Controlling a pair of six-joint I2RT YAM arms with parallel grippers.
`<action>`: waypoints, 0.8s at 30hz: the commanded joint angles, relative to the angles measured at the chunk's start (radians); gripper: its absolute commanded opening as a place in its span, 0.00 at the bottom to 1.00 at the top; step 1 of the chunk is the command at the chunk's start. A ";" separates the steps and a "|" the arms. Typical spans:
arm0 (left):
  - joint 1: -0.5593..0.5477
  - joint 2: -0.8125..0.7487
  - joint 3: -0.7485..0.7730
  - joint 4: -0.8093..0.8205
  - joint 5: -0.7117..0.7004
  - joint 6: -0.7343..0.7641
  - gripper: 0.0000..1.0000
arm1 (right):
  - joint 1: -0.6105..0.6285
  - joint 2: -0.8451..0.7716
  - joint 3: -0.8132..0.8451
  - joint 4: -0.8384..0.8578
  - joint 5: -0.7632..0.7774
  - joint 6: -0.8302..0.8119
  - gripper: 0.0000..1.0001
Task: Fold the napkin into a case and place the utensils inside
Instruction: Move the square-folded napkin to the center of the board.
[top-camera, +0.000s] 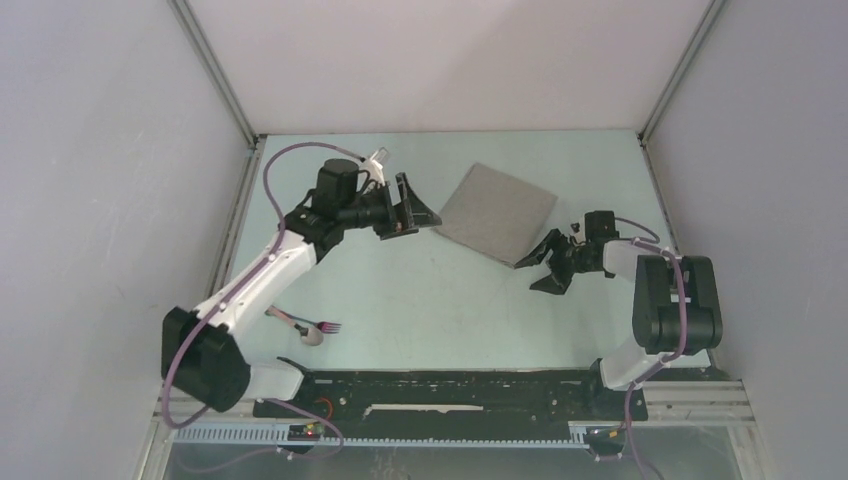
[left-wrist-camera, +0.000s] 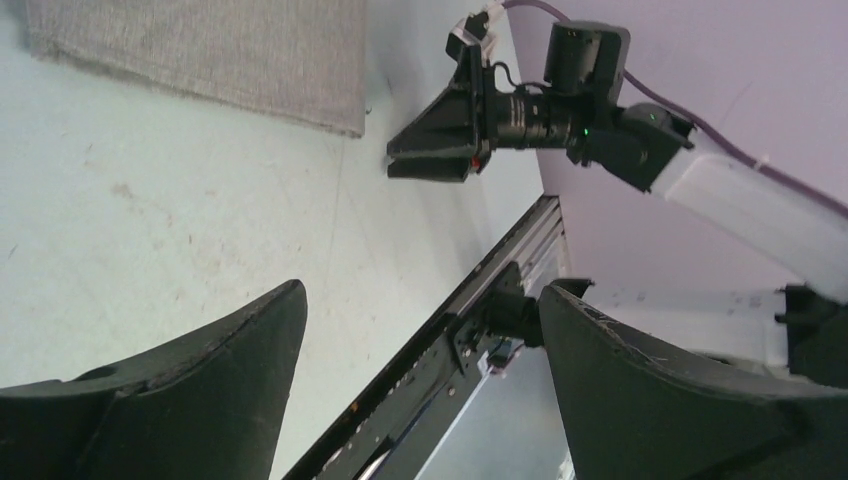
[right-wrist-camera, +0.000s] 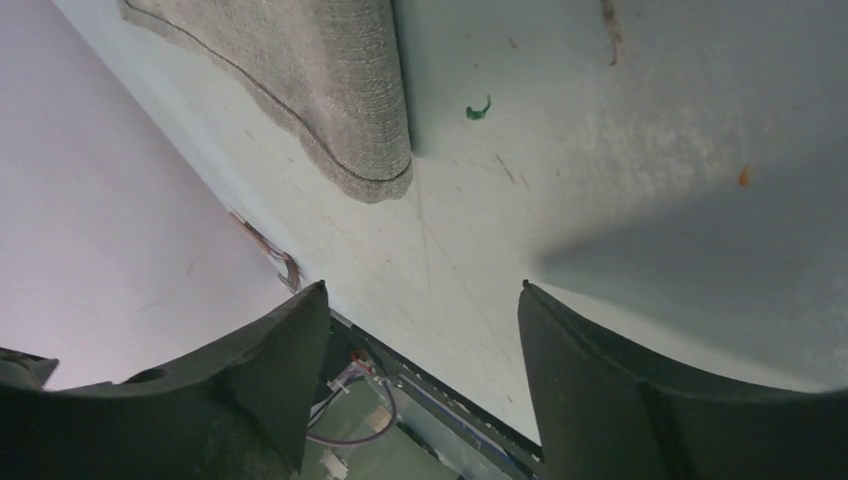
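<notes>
The napkin (top-camera: 497, 212) lies flat on the table, right of centre, as a light-grey, roughly square cloth set at an angle. My left gripper (top-camera: 418, 210) is open and empty just left of its left corner. My right gripper (top-camera: 537, 272) is open and empty just below its near corner. The left wrist view shows the napkin (left-wrist-camera: 200, 45) at the top, the right gripper (left-wrist-camera: 432, 152) beyond it and my own left gripper (left-wrist-camera: 422, 290) open. The right wrist view shows the napkin's corner (right-wrist-camera: 310, 80) ahead of the open gripper (right-wrist-camera: 422, 288). The spoon (top-camera: 310, 337) and fork (top-camera: 322, 326) lie together near the left arm's base. No case shows.
Pale enclosure walls stand on the left, back and right, with metal posts at the back corners. A black rail (top-camera: 450, 385) runs along the near edge between the arm bases. A tiny green scrap (right-wrist-camera: 478, 108) lies on the table near the napkin's corner.
</notes>
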 joint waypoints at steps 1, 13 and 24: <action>0.007 -0.135 -0.035 -0.122 -0.006 0.115 0.92 | -0.042 0.011 -0.039 0.217 -0.051 0.060 0.73; 0.006 -0.286 -0.091 -0.146 0.002 0.093 0.92 | -0.011 0.151 -0.042 0.399 -0.050 0.169 0.50; 0.007 -0.290 -0.088 -0.146 0.007 0.093 0.92 | 0.015 0.166 -0.041 0.421 -0.033 0.190 0.25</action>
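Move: The right hand, fingers open, is just short of the square-folded napkin's nearest corner: that corner lies about 5 cm ahead of it, 2 cm to its left and 2 cm below. The napkin's middle is roughly 18 cm ahead and 6 cm to its left, its left corner about 14 cm ahead and 20 cm to its left. From the raised left hand the nearest corner lies some 20 cm to the right, 3 cm ahead and 22 cm below. The right hand slides forward about 4 cm over the board while sinking some 2 cm, and narrows its fingers from wide open to about a third, bringing one tip to either side of the napkin's nearest corner to pinch it, with only a slight roll of the wrist. Meanwhile the empty left hand keeps withdrawing from the napkin, about 6 cm back, 3 cm left and a little up, fingers still wide open, slowing to a stop well above the board. ##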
